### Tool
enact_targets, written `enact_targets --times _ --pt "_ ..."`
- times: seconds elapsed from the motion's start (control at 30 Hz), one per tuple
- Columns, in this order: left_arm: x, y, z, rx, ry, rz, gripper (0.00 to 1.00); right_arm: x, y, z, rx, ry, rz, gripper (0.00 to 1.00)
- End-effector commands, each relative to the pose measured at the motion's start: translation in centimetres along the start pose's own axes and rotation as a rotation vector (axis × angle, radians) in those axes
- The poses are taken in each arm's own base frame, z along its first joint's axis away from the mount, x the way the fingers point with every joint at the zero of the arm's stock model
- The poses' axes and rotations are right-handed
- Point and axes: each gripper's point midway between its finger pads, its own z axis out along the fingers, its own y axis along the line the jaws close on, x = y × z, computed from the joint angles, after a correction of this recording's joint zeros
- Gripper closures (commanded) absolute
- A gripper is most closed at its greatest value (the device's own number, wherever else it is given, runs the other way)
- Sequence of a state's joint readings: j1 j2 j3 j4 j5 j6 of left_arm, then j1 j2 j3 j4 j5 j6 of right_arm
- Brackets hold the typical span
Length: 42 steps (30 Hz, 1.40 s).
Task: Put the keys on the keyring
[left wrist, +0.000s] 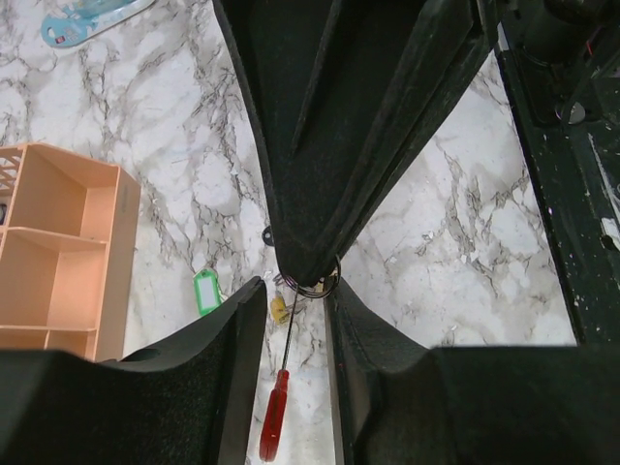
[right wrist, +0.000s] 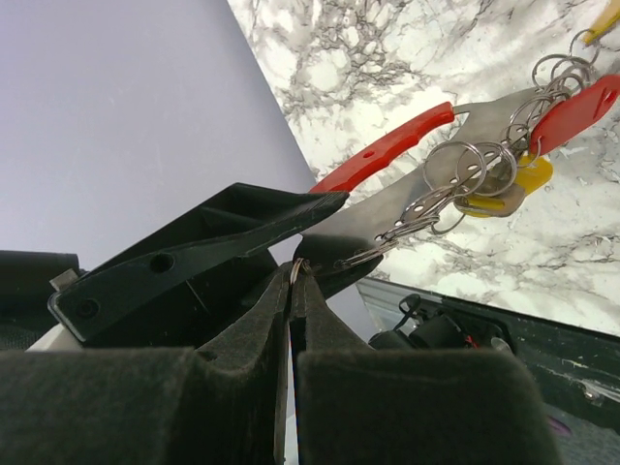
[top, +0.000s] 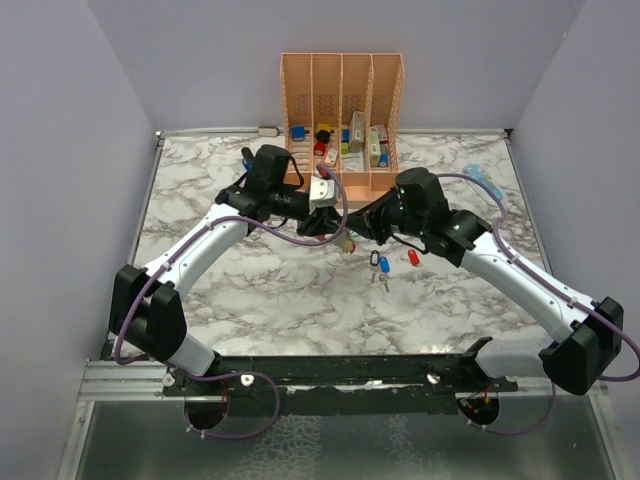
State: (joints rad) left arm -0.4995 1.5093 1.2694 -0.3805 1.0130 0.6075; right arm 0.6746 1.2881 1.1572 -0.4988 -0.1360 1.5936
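My right gripper (right wrist: 298,266) is shut on a thin wire ring, which holds the keyring (right wrist: 387,150) above the table. The keyring is a red curved piece on a flat grey strip. A chain of small rings (right wrist: 465,170) trails from it with a yellow key (right wrist: 518,179) and a red head (right wrist: 576,111). My left gripper (left wrist: 295,284) faces it tip to tip. Its jaws stand a little apart, and the keyring (left wrist: 274,417) hangs edge-on in the gap. From above, both grippers (top: 345,230) meet mid-table. Blue (top: 383,266), black (top: 375,259) and red (top: 413,257) keys lie just right of them. A green tag (left wrist: 206,291) lies on the marble.
The peach slotted organizer (top: 342,120) stands at the back centre with small coloured items in it, close behind the grippers. A light blue tool (top: 483,178) lies at the back right. Grey walls enclose the table. A black rail (top: 340,368) runs along the near edge.
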Motion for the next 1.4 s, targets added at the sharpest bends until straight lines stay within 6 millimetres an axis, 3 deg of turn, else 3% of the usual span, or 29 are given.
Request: enact_targets --times 0.0,0.17,0.53,0.73,0.9,1.23,1.37 --pt "-0.6 0.0 0.1 0.014 -0.012 0.028 0.69 0.3 1.0 -0.9 -0.051 0.004 0.007 0.99" --pt "-1.1 0.1 0.1 0.016 -0.023 0.030 0.73 0.5 0.9 -0.5 -0.044 0.019 0.007 0.99" --pt "-2.2 -0.3 0.1 0.045 -0.049 0.026 0.72 0.3 0.8 -0.6 -0.051 0.011 0.014 0.99" --pt "-2.0 -0.5 0.2 0.051 -0.053 0.023 0.81 0.4 0.6 -0.4 -0.047 0.014 0.018 0.99" --pt "-2.3 0.0 0.2 0.034 -0.051 0.029 1.00 0.2 -0.2 -0.6 -0.048 0.004 0.032 0.98" --pt "-3.2 -0.6 0.2 0.075 -0.080 0.016 1.00 -0.1 -0.8 -1.0 -0.051 -0.018 0.041 0.99" --pt "-2.7 -0.9 0.2 0.087 -0.068 0.008 1.00 -0.4 -1.1 -1.4 -0.040 -0.037 0.019 0.85"
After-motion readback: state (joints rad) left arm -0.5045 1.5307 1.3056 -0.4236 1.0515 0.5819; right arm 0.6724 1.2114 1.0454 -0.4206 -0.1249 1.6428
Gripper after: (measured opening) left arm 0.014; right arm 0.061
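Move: The keyring, its bunch dangling, is pinched in the right fingertips and sits about 1 cm to the right of the left hand's point, level with it, between its parted fingers. From the left hand, some 22 cm down on the table, the green key lies 8 cm ahead and 3 cm right, the black key 3 cm ahead and 8 cm right, the blue key 2 cm ahead and 10 cm right. Left fingers close fully on the keyring, almost in place; the still-gripping right hand eases about 1 cm right and back. ##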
